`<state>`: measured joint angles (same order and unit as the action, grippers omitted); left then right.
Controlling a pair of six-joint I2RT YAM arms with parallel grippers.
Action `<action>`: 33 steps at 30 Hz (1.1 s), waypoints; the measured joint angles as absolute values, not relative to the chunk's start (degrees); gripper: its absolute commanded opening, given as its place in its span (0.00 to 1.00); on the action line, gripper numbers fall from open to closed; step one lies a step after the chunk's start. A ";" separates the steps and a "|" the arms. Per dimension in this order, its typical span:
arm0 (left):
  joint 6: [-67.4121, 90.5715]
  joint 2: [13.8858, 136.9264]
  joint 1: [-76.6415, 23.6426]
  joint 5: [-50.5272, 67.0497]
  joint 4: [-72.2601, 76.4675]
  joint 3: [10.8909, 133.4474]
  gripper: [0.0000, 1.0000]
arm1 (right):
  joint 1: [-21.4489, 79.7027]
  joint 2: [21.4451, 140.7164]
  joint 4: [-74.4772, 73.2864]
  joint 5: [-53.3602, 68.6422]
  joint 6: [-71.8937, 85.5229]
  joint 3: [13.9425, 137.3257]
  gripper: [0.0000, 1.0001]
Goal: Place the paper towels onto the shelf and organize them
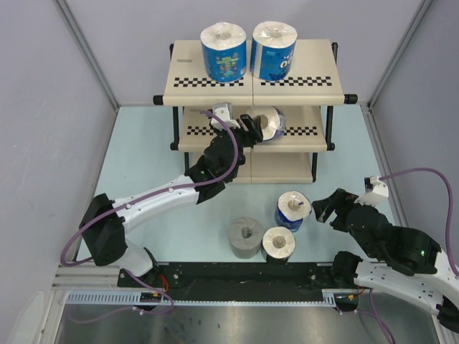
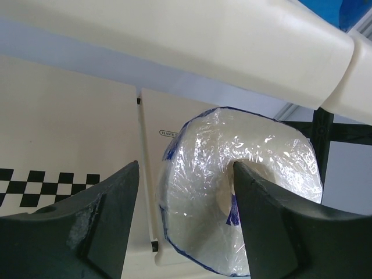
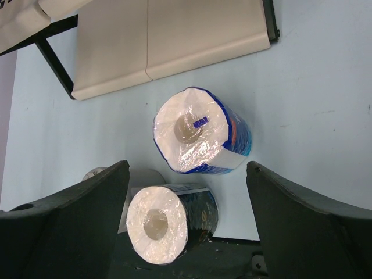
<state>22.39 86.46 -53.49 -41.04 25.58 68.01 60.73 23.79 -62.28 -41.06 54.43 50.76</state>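
Note:
The shelf [image 1: 315,68] stands at the back with two blue-wrapped paper towels [image 1: 224,50] [image 1: 274,49] upright on its top board. A third wrapped roll [image 1: 271,122] lies on the middle board. My left gripper [image 1: 252,129] reaches in under the top board. In the left wrist view only that roll's left side sits between the jaws of the left gripper [image 2: 186,168], which stand open, the left finger [image 2: 99,221] clear of it. On the table stand a blue-wrapped roll [image 1: 292,210], a plain grey roll [image 1: 246,236] and a dark-wrapped roll [image 1: 278,244]. My right gripper [image 1: 326,208] hovers open just right of them.
In the right wrist view the blue-wrapped roll [image 3: 200,131], dark-wrapped roll [image 3: 168,218] and grey roll [image 3: 142,177] lie ahead of the open right gripper [image 3: 187,168]. The bottom shelf board [image 3: 168,40] lies beyond. Grey walls enclose the light-blue table [image 1: 143,165].

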 measured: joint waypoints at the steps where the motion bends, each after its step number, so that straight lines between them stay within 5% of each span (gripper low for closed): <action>1: 22.39 86.43 -53.49 -41.15 25.58 67.99 0.71 | 60.73 23.79 -62.28 -41.06 54.43 50.76 0.87; 21: 20.95 83.11 -53.49 -41.39 25.08 66.94 0.75 | 60.73 23.79 -62.65 -41.06 54.46 50.76 0.87; 29: 23.03 78.02 -53.49 -37.41 17.30 62.76 1.00 | 60.73 23.79 -62.76 -41.08 54.46 50.76 0.87; 33: 24.38 74.91 -54.78 -30.68 13.98 58.89 1.00 | 60.73 23.79 -62.74 -41.15 54.43 50.76 0.87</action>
<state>24.38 74.91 -54.78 -30.68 13.98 58.89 60.73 23.79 -62.74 -41.15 54.43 50.76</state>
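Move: The paper towel already put on the middle shelf still leans towards the robot, one left finger in its open core; its middle is about 6 cm ahead of the left hand, 4 cm right and 2 cm lower. Above stand two others on the top shelf, some 10 cm ahead and 20 cm up: one 3 cm right, one 9 cm left. From the right hand, the leaning towel is roughly 28 cm ahead, 17 cm left and 10 cm up. The leaning paper towel is let go for good: the left hand, its finger in the core, first rises about 2 cm with a slight shift left. Then it sinks and draws back faster and faster, some 5 cm each way, coming free of the towel below the upper shelf edge, turning about 10 degrees clockwise while the part-open fingers spread wide. ##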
